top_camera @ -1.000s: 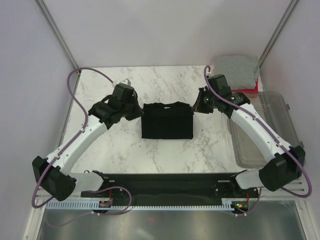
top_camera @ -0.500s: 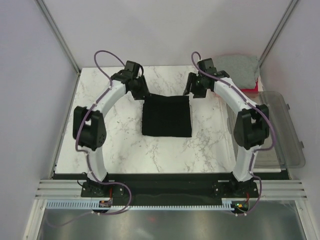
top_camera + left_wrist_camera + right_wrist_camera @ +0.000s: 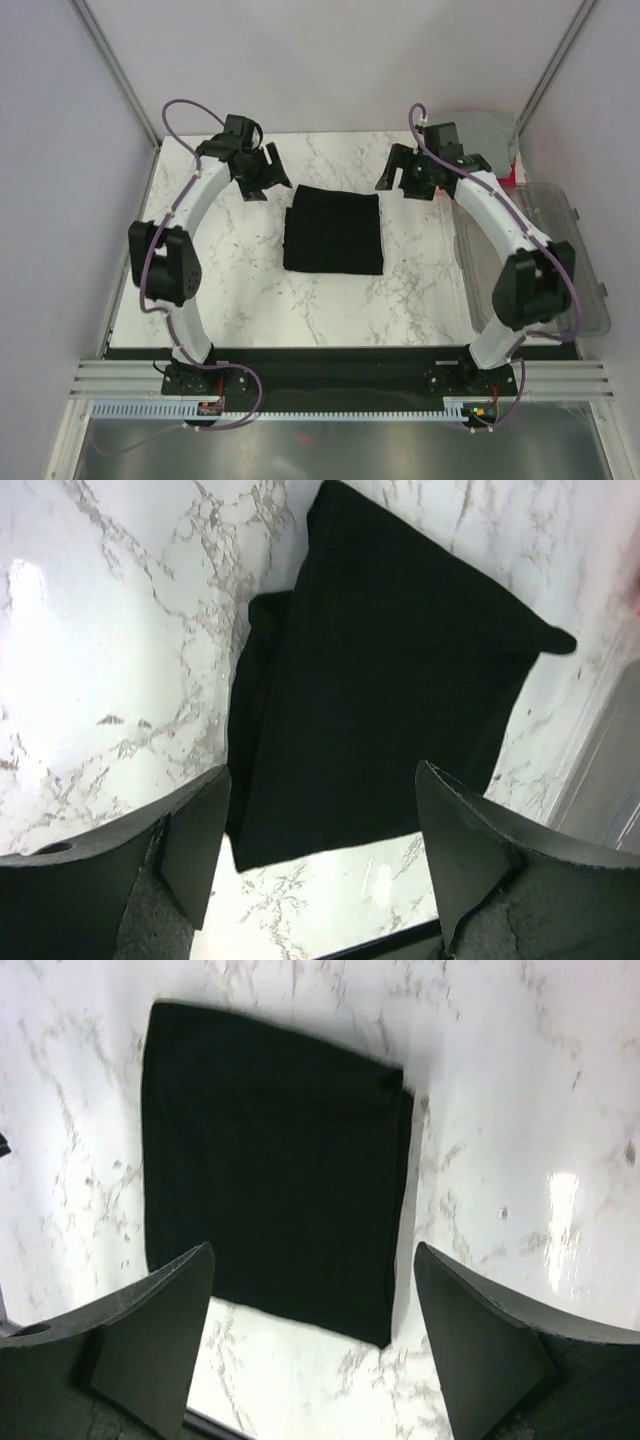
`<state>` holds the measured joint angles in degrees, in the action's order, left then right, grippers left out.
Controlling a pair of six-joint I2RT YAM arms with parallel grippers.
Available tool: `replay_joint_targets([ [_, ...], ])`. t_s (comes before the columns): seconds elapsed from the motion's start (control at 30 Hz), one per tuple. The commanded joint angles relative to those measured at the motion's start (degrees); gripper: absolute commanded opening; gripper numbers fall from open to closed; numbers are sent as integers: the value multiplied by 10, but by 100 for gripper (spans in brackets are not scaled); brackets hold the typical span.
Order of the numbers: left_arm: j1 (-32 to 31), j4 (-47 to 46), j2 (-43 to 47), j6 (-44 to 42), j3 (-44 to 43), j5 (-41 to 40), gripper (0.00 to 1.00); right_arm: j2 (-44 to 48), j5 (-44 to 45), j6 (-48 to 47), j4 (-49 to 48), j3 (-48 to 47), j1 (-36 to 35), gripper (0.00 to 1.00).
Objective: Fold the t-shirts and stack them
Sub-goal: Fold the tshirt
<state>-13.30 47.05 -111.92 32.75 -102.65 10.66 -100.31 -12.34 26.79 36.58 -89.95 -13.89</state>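
Note:
A black t-shirt [image 3: 333,230] lies folded into a neat rectangle on the middle of the marble table [image 3: 250,280]. It also fills the left wrist view [image 3: 390,670] and the right wrist view [image 3: 270,1160]. My left gripper [image 3: 262,176] hovers off the shirt's far left corner, open, with nothing between its fingers [image 3: 322,770]. My right gripper [image 3: 400,178] hovers off the far right corner, also open and empty [image 3: 314,1248]. A folded grey t-shirt [image 3: 492,135] sits at the back right on a red-pink one [image 3: 506,173], partly hidden by the right arm.
A clear plastic bin [image 3: 545,250] lies along the table's right edge, under the right arm. Grey walls and metal frame posts [image 3: 115,70] close in the back and sides. The arm bases stand on a black rail [image 3: 330,365] at the near edge.
Both grippers have opened, let go of the black t-shirt and drawn back from its far corners, left going left, right going right. The shirt lies flatter.

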Motion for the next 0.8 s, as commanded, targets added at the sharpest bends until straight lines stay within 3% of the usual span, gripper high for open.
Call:
replay_joint_targets([
  [0.0,-7,-36,160,-25,132,2,81,116,-29,1,-56,111,-10,88],
  [0.13,-11,-62,287,-28,268,2,81,253,-27,12,-75,231,-24,89],
  [0.33,-13,-52,477,-42,430,5,80,323,-34,34,-111,367,-37,90],
  [0.5,-12,-22,646,-46,515,-3,80,241,-23,-3,-116,317,-36,90],
  [0.77,-13,24,769,-39,549,-12,77,16,-26,-11,-186,189,-15,89],
])
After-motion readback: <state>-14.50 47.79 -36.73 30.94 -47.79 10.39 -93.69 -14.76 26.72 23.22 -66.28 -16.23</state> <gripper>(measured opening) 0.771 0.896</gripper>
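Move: The folded t-shirt lies about 12 cm to the right hand's left, its middle some 4 cm back and roughly 16 cm below; the hand is near the shirt's right edge. From that hand the stack of shirts stands about 15 cm ahead and 20 cm right, and the clear bin about 10 cm back and 31 cm right. From the left hand the t-shirt's middle is about 11 cm right, 5 cm back and 13 cm below. The left hand, empty and open, pulls back about 26 cm towards the base, away from the folded t-shirt, drifting some 6 cm left and rising about 5 cm while its fingers tip up and forward by some 20 degrees. The right hand, also empty and wide open, first draws back about 14 cm alongside the shirt's right edge, then sinks and swings forward again by some 8 cm, coming down about 8 cm overall towards that edge and still above it, with no grip made. ##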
